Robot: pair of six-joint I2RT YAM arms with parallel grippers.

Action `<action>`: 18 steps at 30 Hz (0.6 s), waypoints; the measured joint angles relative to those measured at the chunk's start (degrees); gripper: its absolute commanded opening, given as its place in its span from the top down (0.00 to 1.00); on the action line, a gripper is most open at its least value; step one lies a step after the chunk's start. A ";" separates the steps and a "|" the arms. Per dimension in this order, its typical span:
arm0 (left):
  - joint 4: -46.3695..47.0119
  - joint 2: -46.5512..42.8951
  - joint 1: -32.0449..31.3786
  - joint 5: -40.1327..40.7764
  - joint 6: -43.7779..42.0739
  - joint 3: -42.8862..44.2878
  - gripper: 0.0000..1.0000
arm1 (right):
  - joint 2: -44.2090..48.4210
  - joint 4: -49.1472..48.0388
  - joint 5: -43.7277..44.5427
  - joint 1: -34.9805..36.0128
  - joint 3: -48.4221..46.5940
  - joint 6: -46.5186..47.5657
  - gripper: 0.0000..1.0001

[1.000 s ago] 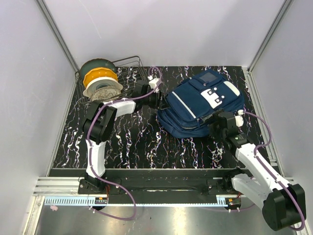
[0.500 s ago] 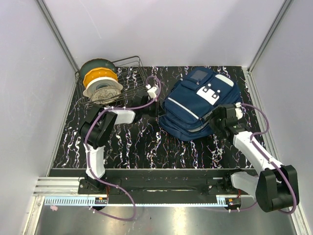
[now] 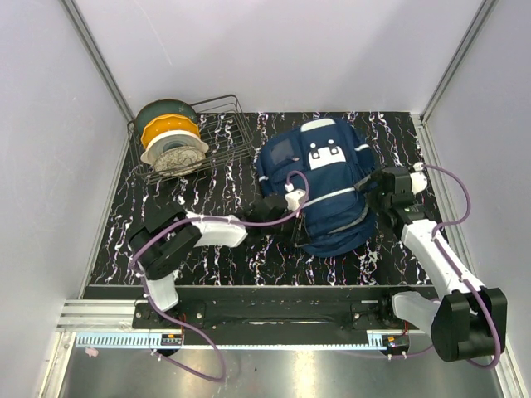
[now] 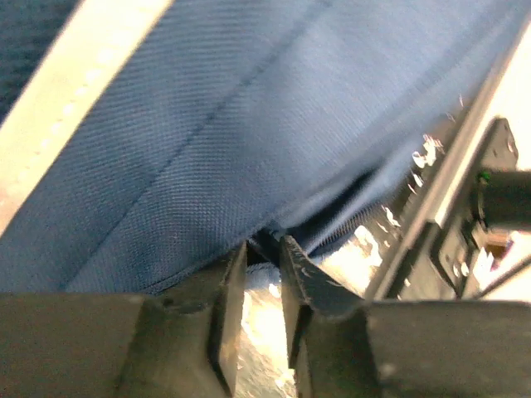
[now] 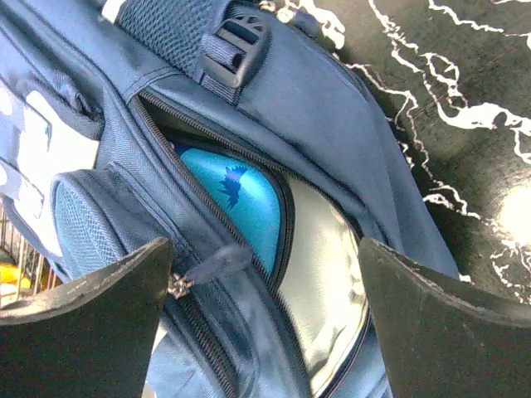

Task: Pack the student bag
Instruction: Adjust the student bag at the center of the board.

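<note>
The student bag (image 3: 319,186), navy with white stripes and patches, lies on the black marbled table. My left gripper (image 3: 305,214) is at its near left edge. In the left wrist view the gripper (image 4: 264,249) is shut on a fold of the bag's blue fabric (image 4: 207,124). My right gripper (image 3: 372,189) is at the bag's right side. It stands wide open (image 5: 265,249) over the unzipped main pocket. Inside that pocket I see a glossy blue pencil case (image 5: 236,195) and light grey lining (image 5: 323,282). A zip pull (image 5: 211,264) hangs near the left finger.
A wire rack (image 3: 228,124) at the back left holds stacked bowls and plates (image 3: 172,139). White walls and metal rails close in the table on three sides. The metal frame rail (image 4: 440,215) runs along the near edge.
The left gripper closed on the bag's edge and dragged it left and nearer, turning it round. The right gripper swung to the bag's right side, staying open.
</note>
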State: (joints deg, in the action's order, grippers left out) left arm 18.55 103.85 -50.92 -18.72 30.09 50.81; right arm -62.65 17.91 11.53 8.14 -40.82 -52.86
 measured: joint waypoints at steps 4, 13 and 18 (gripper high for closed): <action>-3.26 -5.22 -3.67 -1.77 0.46 -1.46 0.29 | -0.55 2.56 -0.66 -0.39 -3.17 1.75 0.00; -11.04 -14.84 -4.57 -2.12 -3.96 -1.36 0.16 | 5.99 12.55 1.51 -1.57 -5.57 3.50 0.00; -16.04 -18.60 -4.55 0.42 -5.07 -1.33 0.01 | 11.06 16.00 0.98 -1.62 -7.28 3.82 0.01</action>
State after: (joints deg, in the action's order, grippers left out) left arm 2.50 85.25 -55.46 -18.31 25.02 49.47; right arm -51.59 33.91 12.51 6.52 -48.10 -49.04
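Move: The student bag lies slanted on the board, its middle about 16 cm ahead of the left hand and 6 cm to its right, 2 cm above it; its bottom edge is between the left fingertips. From the right hand, the bag's middle is some 13 cm left, 3 cm ahead and 7 cm below. The white face patch lies about 10 cm ahead of the right hand, 11 cm left and 4 cm down. The blue pencil case, showing through the bag's open zip, is roughly 6 cm ahead, 2 cm left and 8 cm down. The left fingers, nearly shut on the navy fabric at the bag's bottom edge, spring wide open and let go, while the hand draws back about 5 cm towards the board's front edge and lifts some 7 cm, ending with a small drift left. The right hand keeps its jaws wide open and backs off above the bag's right side, rising about 6 cm while easing back and a little to the right, its fingers holding nothing. ##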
